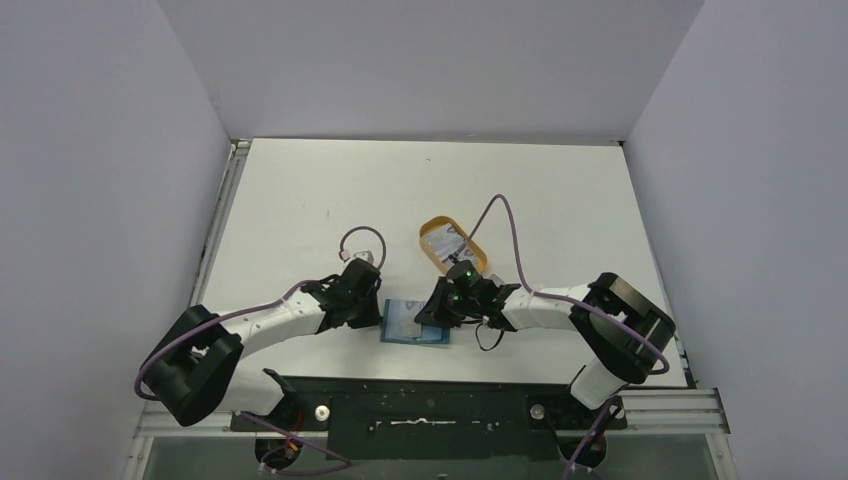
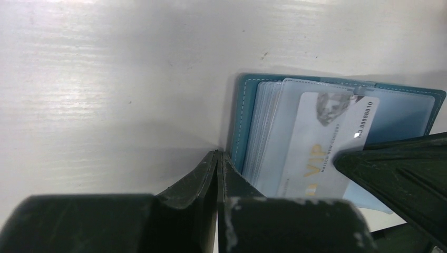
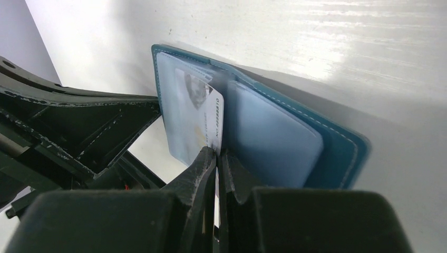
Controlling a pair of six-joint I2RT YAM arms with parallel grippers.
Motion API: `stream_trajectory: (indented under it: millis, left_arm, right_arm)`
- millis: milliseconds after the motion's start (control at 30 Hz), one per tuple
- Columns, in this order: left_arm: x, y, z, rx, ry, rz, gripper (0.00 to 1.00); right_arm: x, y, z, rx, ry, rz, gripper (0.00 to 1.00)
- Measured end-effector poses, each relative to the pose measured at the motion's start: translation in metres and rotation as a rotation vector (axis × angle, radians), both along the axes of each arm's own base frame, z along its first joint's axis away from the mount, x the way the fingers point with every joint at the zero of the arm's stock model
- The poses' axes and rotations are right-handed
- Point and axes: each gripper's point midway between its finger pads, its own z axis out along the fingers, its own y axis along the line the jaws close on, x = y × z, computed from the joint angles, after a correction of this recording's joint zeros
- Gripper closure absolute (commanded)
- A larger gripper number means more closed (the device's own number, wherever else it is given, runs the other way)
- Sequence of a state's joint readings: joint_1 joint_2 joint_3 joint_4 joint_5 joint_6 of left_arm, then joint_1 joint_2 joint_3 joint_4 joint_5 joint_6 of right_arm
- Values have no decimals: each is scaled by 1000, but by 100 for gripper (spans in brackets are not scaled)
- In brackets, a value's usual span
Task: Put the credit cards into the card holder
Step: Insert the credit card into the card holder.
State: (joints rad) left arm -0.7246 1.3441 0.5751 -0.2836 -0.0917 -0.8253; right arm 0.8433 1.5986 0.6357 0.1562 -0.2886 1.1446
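The teal card holder (image 1: 403, 326) lies open on the table between my two grippers, showing its light blue inside and clear pockets (image 3: 274, 137). A silvery credit card (image 3: 203, 113) with gold "VIP" print (image 2: 316, 153) sits partly inside a clear pocket on the left half. My right gripper (image 3: 217, 152) is shut on that card's near edge, with a thin white sliver showing between its fingers. My left gripper (image 2: 217, 154) is shut with nothing in it, its tips right beside the holder's left teal edge (image 2: 241, 121). Another credit card (image 1: 446, 240) lies in the tray.
An orange-tan oval tray (image 1: 432, 259) stands just behind the right gripper (image 1: 438, 312). The left gripper (image 1: 379, 311) is at the holder's left side. The right gripper's dark finger (image 2: 400, 179) reaches over the holder's right half in the left wrist view. Grey walls surround the white table (image 1: 300, 200).
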Motion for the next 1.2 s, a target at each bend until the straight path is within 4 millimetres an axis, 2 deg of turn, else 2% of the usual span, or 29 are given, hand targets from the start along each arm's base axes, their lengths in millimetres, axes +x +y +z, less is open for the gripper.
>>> stream_trajectory:
  millis: [400,600,767,900,1200]
  left_arm:
    - [4,-11,1,-40,-11,-32,100]
    - [4,-13,1,-52,-13,-36,100]
    - [4,-15,1,-64,-15,-41,100]
    - [2,-17,1,-76,-6,-51,100]
    - [-2,-23,2,-105,7,-71,100]
  right_arm:
    - [4,10,3,-3,-21,10,100]
    - [3,8,4,-13,-25,3,75]
    - [3,4,1,-36,-19,-6,62]
    - [2,4,4,-38,-24,-4,57]
    - [0,7,7,-64,-25,12,57]
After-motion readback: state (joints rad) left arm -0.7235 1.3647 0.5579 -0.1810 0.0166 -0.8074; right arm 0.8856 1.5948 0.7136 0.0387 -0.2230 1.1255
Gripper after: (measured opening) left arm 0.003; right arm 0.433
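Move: The right hand already pinches the half-inserted card by its right edge; the middle of the card holder's left pocket is about 3 cm to its left, 1 cm ahead and just below. The empty right page is centred some 4 cm to its right, and the tan tray about 17 cm ahead and 8 cm right. From the left hand, beside the holder's left edge, that pocket is roughly 5 cm right and 1 cm ahead. Leftward by about 1 cm, the right hand slides the pinched card deeper into the left pocket, then opens its fingers to nearly half, lets go of the card and stays just above it, rising about half a centimetre. Meanwhile the left hand, fingers shut, goes about 2.5 cm right against the holder's left edge, pushing it along. ##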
